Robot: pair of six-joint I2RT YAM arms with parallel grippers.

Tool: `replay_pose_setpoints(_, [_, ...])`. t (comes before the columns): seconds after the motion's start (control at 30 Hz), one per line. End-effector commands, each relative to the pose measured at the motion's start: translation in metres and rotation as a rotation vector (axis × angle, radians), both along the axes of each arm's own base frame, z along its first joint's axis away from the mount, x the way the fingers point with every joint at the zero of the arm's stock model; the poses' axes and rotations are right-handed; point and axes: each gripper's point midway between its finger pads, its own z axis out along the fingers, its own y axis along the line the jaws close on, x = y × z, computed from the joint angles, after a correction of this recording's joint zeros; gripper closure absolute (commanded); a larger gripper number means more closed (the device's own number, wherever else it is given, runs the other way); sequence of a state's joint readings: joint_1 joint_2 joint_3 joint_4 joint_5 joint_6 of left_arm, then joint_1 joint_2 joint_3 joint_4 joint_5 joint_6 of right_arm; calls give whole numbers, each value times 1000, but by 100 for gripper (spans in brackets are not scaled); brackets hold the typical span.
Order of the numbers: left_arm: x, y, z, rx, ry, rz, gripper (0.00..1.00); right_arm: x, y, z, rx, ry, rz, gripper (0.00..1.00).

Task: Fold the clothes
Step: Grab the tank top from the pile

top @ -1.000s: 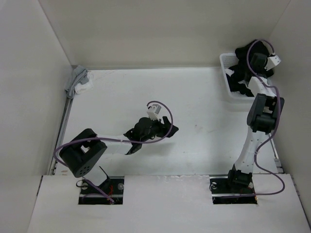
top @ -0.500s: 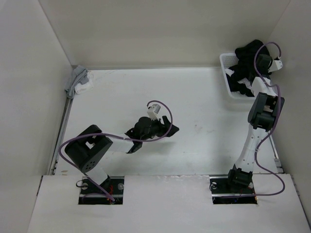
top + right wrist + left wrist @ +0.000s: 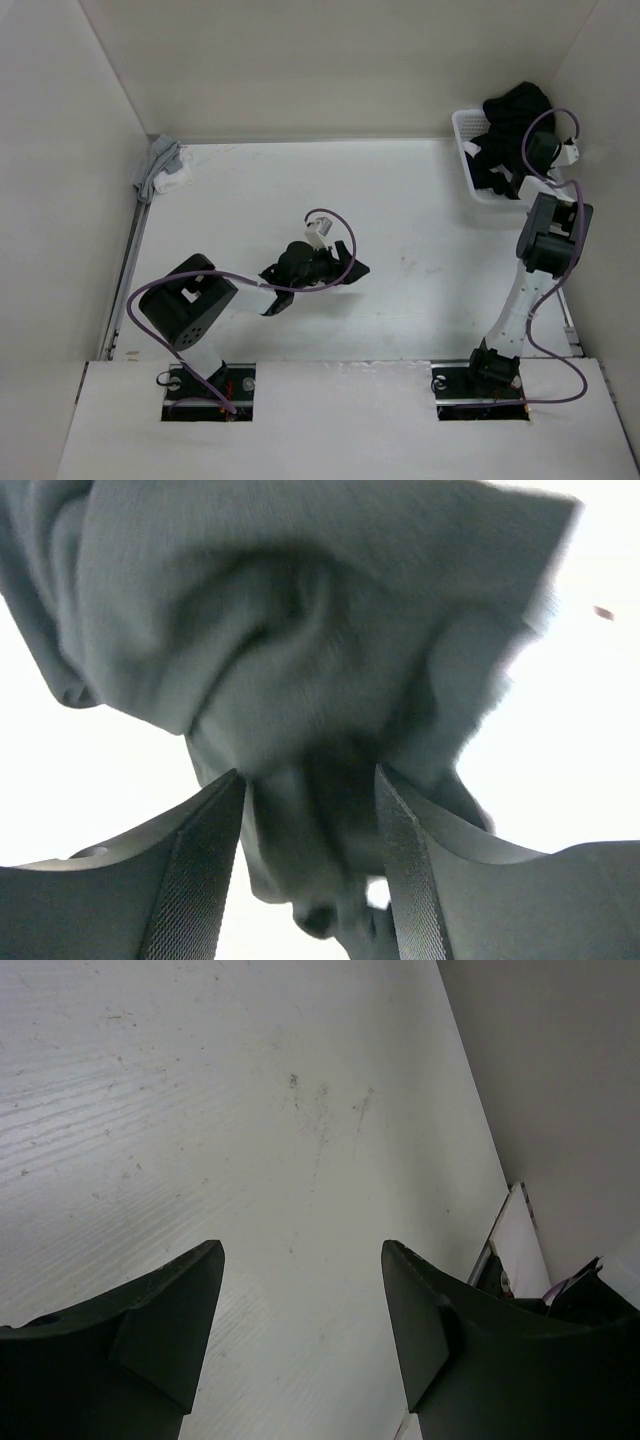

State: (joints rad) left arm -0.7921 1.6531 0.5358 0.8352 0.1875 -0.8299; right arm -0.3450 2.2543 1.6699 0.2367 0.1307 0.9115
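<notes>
The clothes [image 3: 515, 108] are a black heap rising out of a white basket [image 3: 462, 130] at the back right corner. In the right wrist view the dark fabric [image 3: 300, 630] fills the upper frame, and a bunched fold hangs down between the fingers. My right gripper [image 3: 310, 770] stands with its jaws part open around that fold; whether the pads press it is unclear. From above, the right gripper [image 3: 524, 152] sits at the heap's near edge. My left gripper [image 3: 352, 268] hovers open over bare table mid-left, nothing between its fingers [image 3: 170, 1310].
A light grey garment [image 3: 160, 160] and a white-and-pink cloth [image 3: 181, 180] lie crumpled at the back left corner against the wall. White walls close in the table on the left, back and right. The table's right edge shows in the left wrist view.
The right gripper has drawn back toward its base, and the black heap still bulges about as high above the basket. The left arm has barely shifted.
</notes>
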Motion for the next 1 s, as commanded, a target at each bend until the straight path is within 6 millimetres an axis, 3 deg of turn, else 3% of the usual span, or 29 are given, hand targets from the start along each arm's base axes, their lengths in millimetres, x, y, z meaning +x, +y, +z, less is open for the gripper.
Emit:
replay_pose_setpoints(0.0, [2, -8, 21, -70, -49, -22, 38, -12, 0, 86, -60, -189, -4, 41])
replay_pose_setpoints(0.2, [2, -8, 22, -72, -46, -22, 38, -32, 4, 134, -113, -298, -31, 38])
replay_pose_setpoints(0.33, [4, -7, 20, -69, -42, -16, 38, -19, -6, 149, -147, -302, -54, 37])
replay_pose_setpoints(0.5, [10, -3, 15, -65, -27, -2, 38, 19, -22, 120, -82, -228, -78, 43])
replay_pose_setpoints(0.6, [17, 2, 12, -68, -13, 14, 38, 29, -26, 103, -60, -209, -88, 43])
replay_pose_setpoints(0.8, [25, 8, 8, -85, 11, 33, 38, 47, -28, 94, -45, -221, -66, 42])
replay_pose_setpoints(0.9, [27, 9, 7, -91, 18, 35, 39, 53, -28, 93, -29, -229, -64, 53])
replay_pose_setpoints(0.93, [27, 9, 6, -90, 19, 36, 39, 54, -28, 93, -23, -232, -62, 63])
replay_pose_setpoints(0.97, [28, 10, 5, -88, 22, 38, 39, 55, -27, 95, -14, -247, -59, 80])
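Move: The black tank top is heaped close by the right hand: its middle lies about 6 cm to the left, 2 cm ahead and a couple of centimetres lower. The basket's middle is some 6 cm back and 11 cm left, about 6 cm down, and the white clothes are roughly 11 cm back and 5 cm left, also 6 cm lower. From the left hand the tank top lies around 34 cm ahead and 37 cm to the right, a little higher. Over the black tank top the right hand rises about 14 cm, first easing back and then swinging forward, its fingers tipping up some 15 degrees; it then comes down about 8 cm onto the cloth farther out and partly closes, gathering a fold between the fingertips. The left hand, empty, drifts about 3 cm forward, left and down. ##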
